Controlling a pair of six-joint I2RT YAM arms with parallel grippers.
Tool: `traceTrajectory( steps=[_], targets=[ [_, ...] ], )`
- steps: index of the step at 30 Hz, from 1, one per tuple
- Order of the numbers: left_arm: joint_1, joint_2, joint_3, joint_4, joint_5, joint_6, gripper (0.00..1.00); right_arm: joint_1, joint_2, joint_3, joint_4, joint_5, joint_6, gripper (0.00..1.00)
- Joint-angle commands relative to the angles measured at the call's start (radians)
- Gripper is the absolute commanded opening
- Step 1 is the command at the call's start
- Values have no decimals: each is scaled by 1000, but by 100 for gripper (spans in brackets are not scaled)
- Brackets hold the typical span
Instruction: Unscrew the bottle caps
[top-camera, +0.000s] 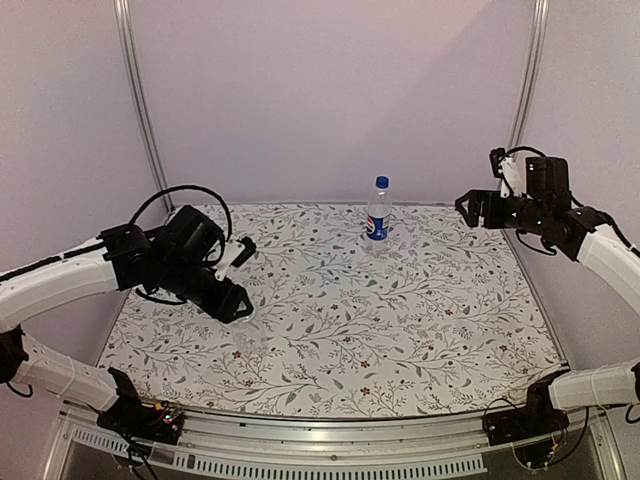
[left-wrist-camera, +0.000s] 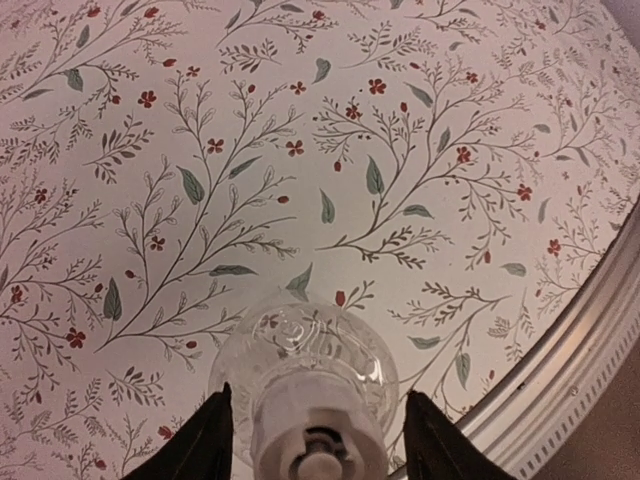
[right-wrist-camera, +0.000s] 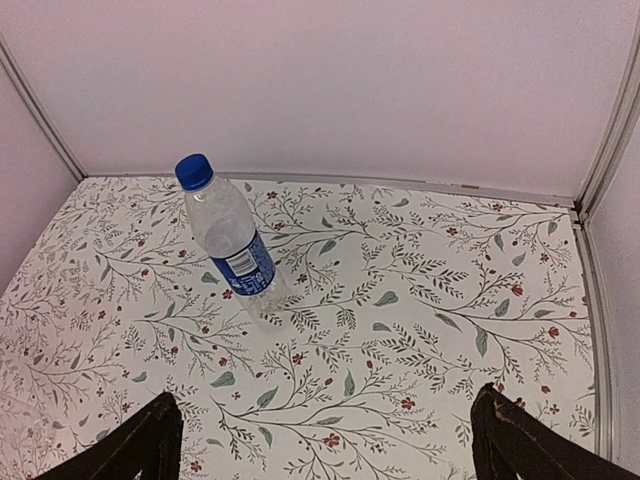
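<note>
A plain clear bottle (left-wrist-camera: 310, 345) stands upright right under my left gripper (left-wrist-camera: 318, 393), seen from above in the left wrist view. Its pale cap (left-wrist-camera: 300, 415) sits between the two black fingers (left-wrist-camera: 205, 445), with a thin gap on each side, so the jaws are open around it and not touching. In the top view the left gripper (top-camera: 243, 282) hangs low over the left part of the table. The Pepsi bottle (top-camera: 378, 215) (right-wrist-camera: 235, 250) with its blue cap (top-camera: 381, 183) (right-wrist-camera: 193, 171) stands at the back centre. My right gripper (top-camera: 472, 208) (right-wrist-camera: 330, 450) is raised at the right, wide open, holding nothing.
A floral cloth (top-camera: 400, 300) covers the table. An aluminium rail (top-camera: 330, 425) (left-wrist-camera: 560, 380) runs along the near edge, close to the clear bottle. Pale booth walls with metal posts (top-camera: 140, 100) close in the back and sides.
</note>
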Motion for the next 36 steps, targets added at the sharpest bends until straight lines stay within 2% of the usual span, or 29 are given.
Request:
traceTrajectory(
  steps=[1,9,15,18,21,26,30,36],
  targets=[
    [-12,3,35,-22,8,-8,56,5,-15,-22,5,-19,8,99],
    [-13,-10,51,-24,-17,-2,41,4,-6,-41,18,-50,13,99],
    [-13,-3,83,-9,-43,23,24,8,-3,-33,20,-102,-7,99],
    [-12,4,134,55,29,57,19,29,-17,-34,57,-196,-37,99],
    [-13,15,189,136,149,96,19,84,-34,-29,109,-260,-56,99],
    [-12,59,260,286,298,147,18,251,-1,-16,154,-348,-122,99],
    [-14,155,387,297,354,168,17,396,38,5,156,-401,-237,99],
    [-22,258,511,321,490,163,15,487,129,64,133,-438,-304,99]
  ],
)
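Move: The left fingers already straddle the clear bottle's white cap, so the cap is right at that hand's point, with the bottle's middle about 11 cm straight below. The blue-capped Pepsi bottle stands roughly 34 cm ahead and 33 cm to the right of the left hand, its middle 11 cm lower. From the right hand the clear bottle's middle lies about 51 cm left, 15 cm back and 23 cm down; the Pepsi bottle is some 19 cm ahead, 17 cm left and 24 cm down. The left fingers, half open around the clear bottle's cap, close and grip it nearly on the spot, then carry the bottle up about 16 cm and right some 13 cm with a little forward, while the wrist tilts so that the bottle's base swings out to the right. The right hand, fingers kept wide open, holds nearly still at first, then sweeps about 20 cm left and 12 cm back at much the same height, turning some 50 degrees counter-clockwise until its fingers face the bottle's body, close by but with no touch to be seen. ##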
